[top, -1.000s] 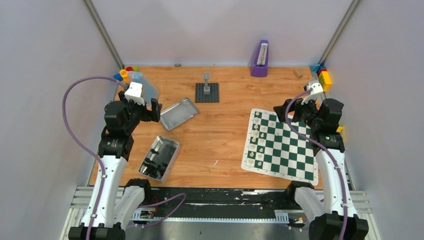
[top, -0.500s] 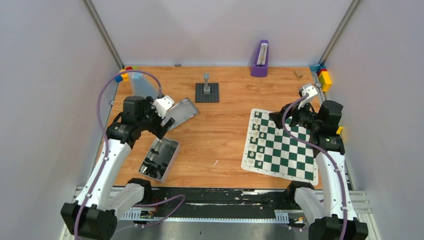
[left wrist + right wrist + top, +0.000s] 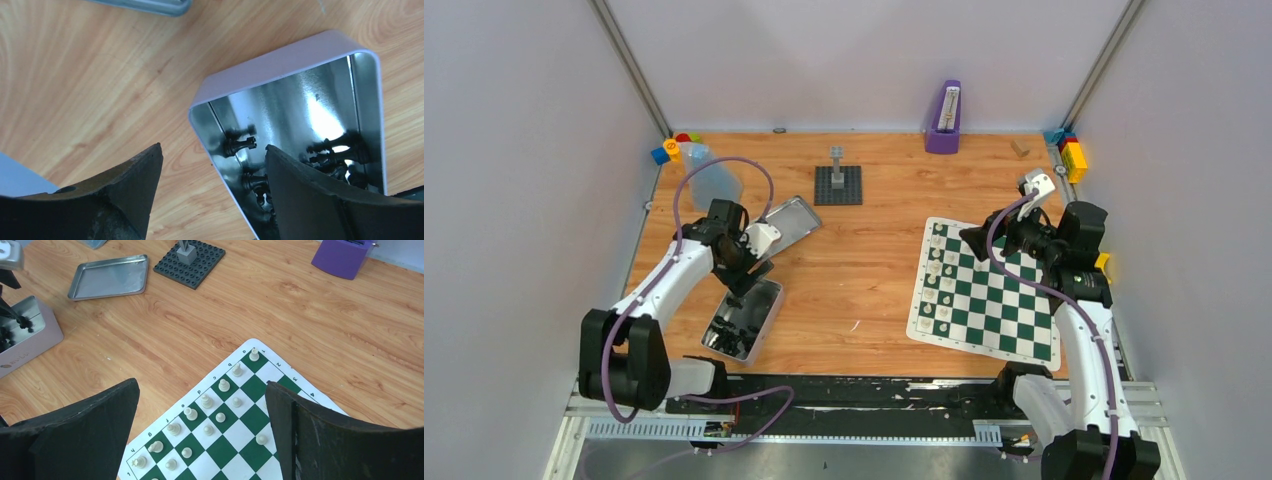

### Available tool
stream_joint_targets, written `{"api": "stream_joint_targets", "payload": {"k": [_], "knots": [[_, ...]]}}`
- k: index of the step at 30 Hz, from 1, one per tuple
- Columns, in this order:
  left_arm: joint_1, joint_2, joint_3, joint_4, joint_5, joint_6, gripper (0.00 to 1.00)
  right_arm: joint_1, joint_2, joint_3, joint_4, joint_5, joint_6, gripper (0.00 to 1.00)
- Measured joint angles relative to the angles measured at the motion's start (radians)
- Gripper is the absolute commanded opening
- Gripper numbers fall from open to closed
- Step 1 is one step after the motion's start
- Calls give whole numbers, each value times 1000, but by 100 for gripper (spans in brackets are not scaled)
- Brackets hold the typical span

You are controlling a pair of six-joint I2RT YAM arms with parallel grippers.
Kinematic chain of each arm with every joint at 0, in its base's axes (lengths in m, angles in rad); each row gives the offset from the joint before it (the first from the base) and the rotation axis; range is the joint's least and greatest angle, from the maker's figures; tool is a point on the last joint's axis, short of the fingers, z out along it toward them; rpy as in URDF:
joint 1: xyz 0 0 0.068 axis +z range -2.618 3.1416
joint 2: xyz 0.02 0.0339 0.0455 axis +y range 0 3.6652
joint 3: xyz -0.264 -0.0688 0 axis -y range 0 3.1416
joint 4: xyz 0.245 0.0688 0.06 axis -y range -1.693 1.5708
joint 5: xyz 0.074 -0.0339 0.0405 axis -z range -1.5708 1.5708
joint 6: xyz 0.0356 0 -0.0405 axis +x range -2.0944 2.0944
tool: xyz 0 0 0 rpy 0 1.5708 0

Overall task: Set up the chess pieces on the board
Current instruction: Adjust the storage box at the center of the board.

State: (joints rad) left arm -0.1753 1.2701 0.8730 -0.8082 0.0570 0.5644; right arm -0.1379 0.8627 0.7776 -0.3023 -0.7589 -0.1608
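Observation:
The green and white board [image 3: 1009,310] lies at the right, with cream-white chess pieces [image 3: 941,270] standing in its two left columns. My right gripper [image 3: 972,240] hovers open above the board's far left corner; its wrist view shows the white pieces [image 3: 206,401] on the board [image 3: 222,450] between its empty fingers. Black chess pieces [image 3: 736,330] lie heaped in an open silver tin [image 3: 769,295] at the left. My left gripper [image 3: 754,270] hangs open over the tin's far end. In the left wrist view, black pieces [image 3: 240,145] lie inside the tin [image 3: 280,60], with nothing between the jaws.
The tin's lid [image 3: 782,227] lies behind the tin. A dark studded baseplate with a grey tower [image 3: 838,185] stands at mid-back, a purple box [image 3: 944,118] by the back wall. Coloured bricks [image 3: 1072,155] sit in the back right corner, a translucent container [image 3: 709,175] at the back left.
My left arm has swung from the back left down to the tin, its jaws a little narrower. My right gripper has shifted slightly left over the board's corner.

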Motion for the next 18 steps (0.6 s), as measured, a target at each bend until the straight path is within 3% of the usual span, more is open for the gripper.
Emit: {"api": "stream_joint_targets", "payload": {"k": [8, 14, 18], "knots": [[0, 119, -29, 43, -65, -62, 59, 0, 2, -1, 0, -3, -2, 100], [0, 194, -23, 71, -76, -138, 30, 0, 2, -3, 0, -3, -3, 100], [0, 236, 10, 70, -64, -181, 19, 0, 2, -7, 0, -3, -3, 100]]}}
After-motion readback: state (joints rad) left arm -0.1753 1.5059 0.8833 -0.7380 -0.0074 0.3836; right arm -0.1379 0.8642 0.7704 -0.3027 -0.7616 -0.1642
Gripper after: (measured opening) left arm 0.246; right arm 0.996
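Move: The storage box's far-left corner is almost directly under the left hand, about 1 cm ahead and some 5 cm down. The box's middle lies about 9 cm back and 1 cm right. The black pieces inside lie about 15 cm back and 3 cm left, and the metal tray about 11 cm ahead and 9 cm right. From the right hand the same corner is some 50 cm left, 3 cm back and 20 cm down. Down about 5 cm, slowing as it goes, the left hand sinks onto the storage box's far-left corner. It tips its fingers some 10 degrees nearer to vertical and turns about 10 degrees counter-clockwise. The fingers close from nearly wide to a narrow gap, ending astride the left wall at the corner, one outside and one inside. ##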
